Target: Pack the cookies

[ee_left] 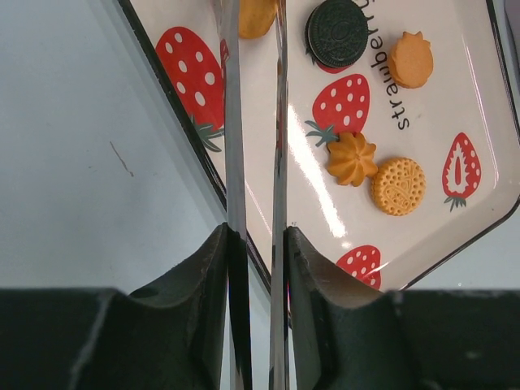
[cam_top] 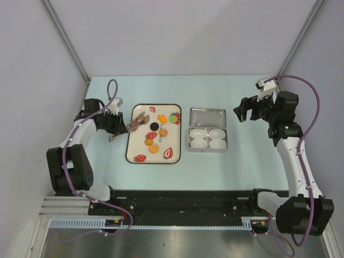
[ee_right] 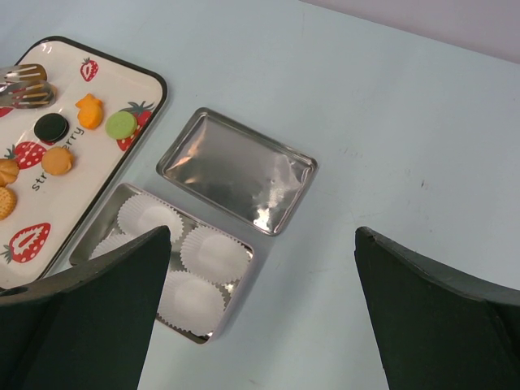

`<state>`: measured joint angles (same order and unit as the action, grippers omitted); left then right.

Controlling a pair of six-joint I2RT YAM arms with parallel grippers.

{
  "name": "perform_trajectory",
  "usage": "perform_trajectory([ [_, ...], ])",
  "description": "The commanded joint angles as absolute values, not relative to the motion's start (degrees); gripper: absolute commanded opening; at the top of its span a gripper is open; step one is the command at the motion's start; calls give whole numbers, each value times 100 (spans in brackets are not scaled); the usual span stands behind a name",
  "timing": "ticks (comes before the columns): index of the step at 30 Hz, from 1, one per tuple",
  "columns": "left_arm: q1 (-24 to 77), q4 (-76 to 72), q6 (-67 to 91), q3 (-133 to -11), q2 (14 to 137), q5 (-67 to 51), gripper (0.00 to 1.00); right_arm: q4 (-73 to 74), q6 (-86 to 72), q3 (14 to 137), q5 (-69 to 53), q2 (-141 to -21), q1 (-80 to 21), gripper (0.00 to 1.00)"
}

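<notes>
Several cookies lie on the strawberry-print tray [cam_top: 130, 146]: a black cookie [cam_top: 154, 126] [ee_left: 336, 31] [ee_right: 50, 127], orange cookies [cam_top: 154, 149] [ee_left: 398, 186] [ee_right: 57, 160] and a green one [ee_right: 121, 123]. At the tray's left edge my left gripper [cam_top: 119, 124] [ee_left: 256, 236] is shut on metal tongs [cam_top: 138, 120] [ee_left: 231, 122] [ee_right: 24, 85], which reach over the tray's far left corner. An orange cookie [ee_left: 256, 15] shows between the two blades at the top of the left wrist view; contact cannot be told. Off to the far right, my right gripper [cam_top: 244, 114] [ee_right: 262, 236] hangs open and empty above the table.
A metal tin [cam_top: 189, 145] [ee_right: 242, 272] holding several white paper cups [cam_top: 216, 143] [ee_right: 213, 253] sits right of the tray. Its lid [cam_top: 208, 117] [ee_right: 236, 171] lies flat just behind it. Grey walls enclose the pale blue table at the back and sides.
</notes>
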<state>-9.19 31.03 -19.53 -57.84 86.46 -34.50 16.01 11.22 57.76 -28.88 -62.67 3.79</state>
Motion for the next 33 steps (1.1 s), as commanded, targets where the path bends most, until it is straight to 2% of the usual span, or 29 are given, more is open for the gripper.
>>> perform_trajectory([
  [1, -967, 3111, -2022, -5792, 8341, -3753, 30, 1529, 1143, 5783, -2953, -6135, 396, 100],
  [25, -949, 3594, -2056, -6161, 7893, -4517, 30, 1521, 1143, 5775, -2944, -6196, 387, 100],
  [33, -581, 3867, -2171, -6328, 7664, -4650, 31, 1521, 1151, 5783, -2927, -6205, 387, 100],
])
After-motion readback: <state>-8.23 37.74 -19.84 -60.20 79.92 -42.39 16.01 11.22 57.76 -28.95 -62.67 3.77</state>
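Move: The left gripper keeps the tongs squeezed, one round cookie caught between their tips about 7 cm ahead, 9 cm right and 5 cm below. The cupcake tin it is bound for lies some 38 cm right, 4 cm back. On the way are the black cookie, 13 cm right and 3 cm ahead, and the star cookie, 17 cm right and 7 cm ahead. From the right hand the tin is about 13 cm left, 4 cm back, 22 cm below. Keep the left gripper's hold on the tongs and lift the pinched cookie off the strawberry tray: raise slowly at first, then faster, about 5 cm in all. As it rises, ease the hand back a little and increasingly right towards the tin, some 3 cm, tilting its right side up and turning slightly clockwise. ##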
